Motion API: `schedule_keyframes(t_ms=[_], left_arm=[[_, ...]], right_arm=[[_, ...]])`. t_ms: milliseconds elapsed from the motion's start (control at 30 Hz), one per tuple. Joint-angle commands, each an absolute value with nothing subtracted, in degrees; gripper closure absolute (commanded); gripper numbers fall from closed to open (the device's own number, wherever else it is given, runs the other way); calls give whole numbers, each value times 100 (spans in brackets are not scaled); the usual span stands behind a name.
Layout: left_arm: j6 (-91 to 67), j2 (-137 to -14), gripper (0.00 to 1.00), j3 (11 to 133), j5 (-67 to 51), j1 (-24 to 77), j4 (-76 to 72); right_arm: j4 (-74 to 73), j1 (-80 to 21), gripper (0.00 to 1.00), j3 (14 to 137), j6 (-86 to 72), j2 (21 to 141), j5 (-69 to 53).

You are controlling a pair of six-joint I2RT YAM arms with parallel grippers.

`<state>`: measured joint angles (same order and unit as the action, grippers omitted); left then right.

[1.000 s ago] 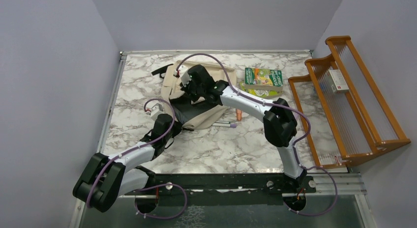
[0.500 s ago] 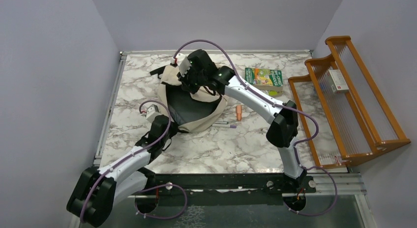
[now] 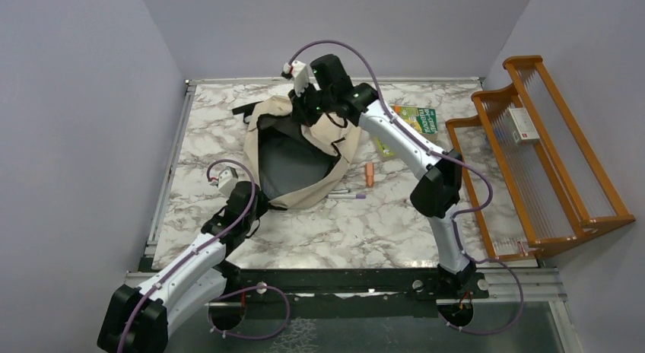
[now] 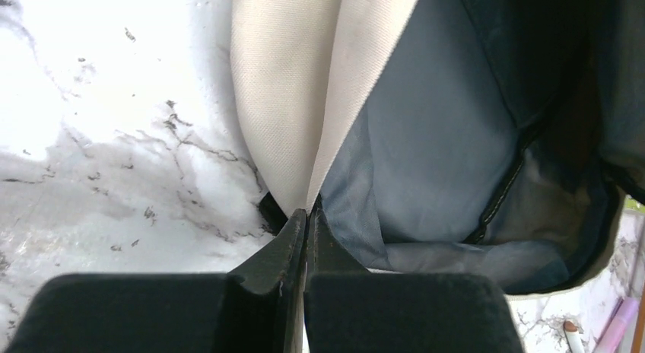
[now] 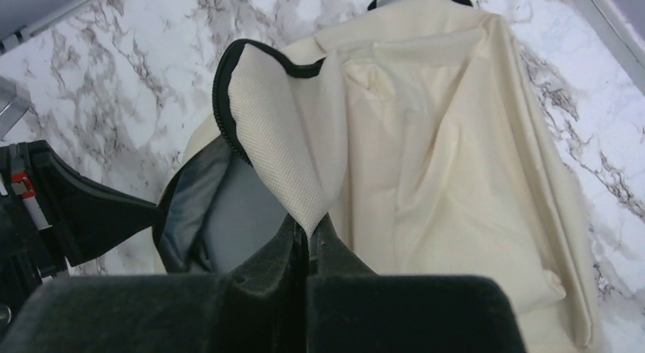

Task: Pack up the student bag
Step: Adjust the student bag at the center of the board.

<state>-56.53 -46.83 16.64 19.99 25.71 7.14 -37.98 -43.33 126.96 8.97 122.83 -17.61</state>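
Observation:
The student bag lies on the marble table, beige with black trim, its mouth stretched wide so the grey lining shows. My left gripper is shut on the bag's near rim; in the left wrist view the beige fabric and lining run pinched between its tips. At the far side my right gripper is shut on the upper rim and holds it raised. In the right wrist view a mesh-textured beige flap hangs from its tips.
A green book lies right of the bag, partly under the right arm. An orange marker and a purple pen lie by the bag's right edge. A wooden rack stands along the right side.
The left gripper closed on the near rim and drew back toward the near left. The right gripper lifted the far rim up and toward the back, stretching the bag's mouth open.

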Motion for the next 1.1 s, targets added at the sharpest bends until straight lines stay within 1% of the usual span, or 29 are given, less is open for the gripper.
schedule_keyframes(t_ms=[0, 100, 233, 333, 467, 600, 667, 800, 933, 967, 1000, 1067], left_arm=[[-5801, -4670, 100, 1758, 2190, 2560, 1103], [-5852, -4595, 100, 1743, 2193, 2564, 1082], [-5777, -4450, 100, 1731, 2279, 2565, 1069], [-5704, -4410, 100, 1753, 2293, 2562, 1137], [-5606, -4339, 100, 1802, 2289, 2564, 1138], [-5434, -4297, 100, 1998, 2309, 2562, 1149], [-5318, -4306, 94, 2182, 2360, 2566, 1227], [-5030, -4314, 75, 2655, 2512, 2564, 1420], [-4692, -4514, 55, 3179, 2742, 2562, 1284], [-4577, -4623, 52, 3272, 2798, 2558, 1180], [-4470, -4754, 51, 3356, 2832, 2558, 1047], [-4186, -5059, 52, 3503, 2837, 2558, 684]], right_arm=[[-3833, -3674, 100, 13475, 722, 12823, -3188], [-3753, -3288, 100, 13622, 601, 13168, -3802], [-3511, -2824, 99, 13649, 375, 13594, -4110], [-3295, -2529, 94, 13596, 170, 13893, -4353], [-3041, -2377, 85, 13346, 167, 14095, -4279], [-2817, -2364, 81, 13161, 205, 14207, -4007], [-2708, -2356, 78, 13059, 205, 14211, -3759], [-2519, -2338, 72, 12858, 187, 14101, -3587], [-2359, -2338, 66, 12659, 137, 13895, -3610], [-2336, -2338, 66, 12630, 126, 13855, -3612], [-2304, -2338, 65, 12604, 119, 13811, -3600], [-2263, -2338, 65, 12562, 94, 13731, -3579]])
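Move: Pinched in the right hand, a raised flap of the student bag is due for the bag's far right edge, about 13 cm ahead, 11 cm right and 20 cm below. The books lie some 11 cm ahead and 26 cm right of that hand, the orange stick 3 cm back and 16 cm right, the markers 10 cm back and 8 cm right, all low. From the left hand, shut on the near left rim, that far right edge lies about 27 cm ahead and 22 cm right. Folding the flap outward, the right hand swings about 13 cm forward and 9 cm right, soon also sinking some 13 cm with the fingers tipping down, and opens them about a third with the flap's edge still between them. The left hand first keeps the near left rim pinched almost in place, then opens halfway, lets go and rises clear, drifting slightly forward. ##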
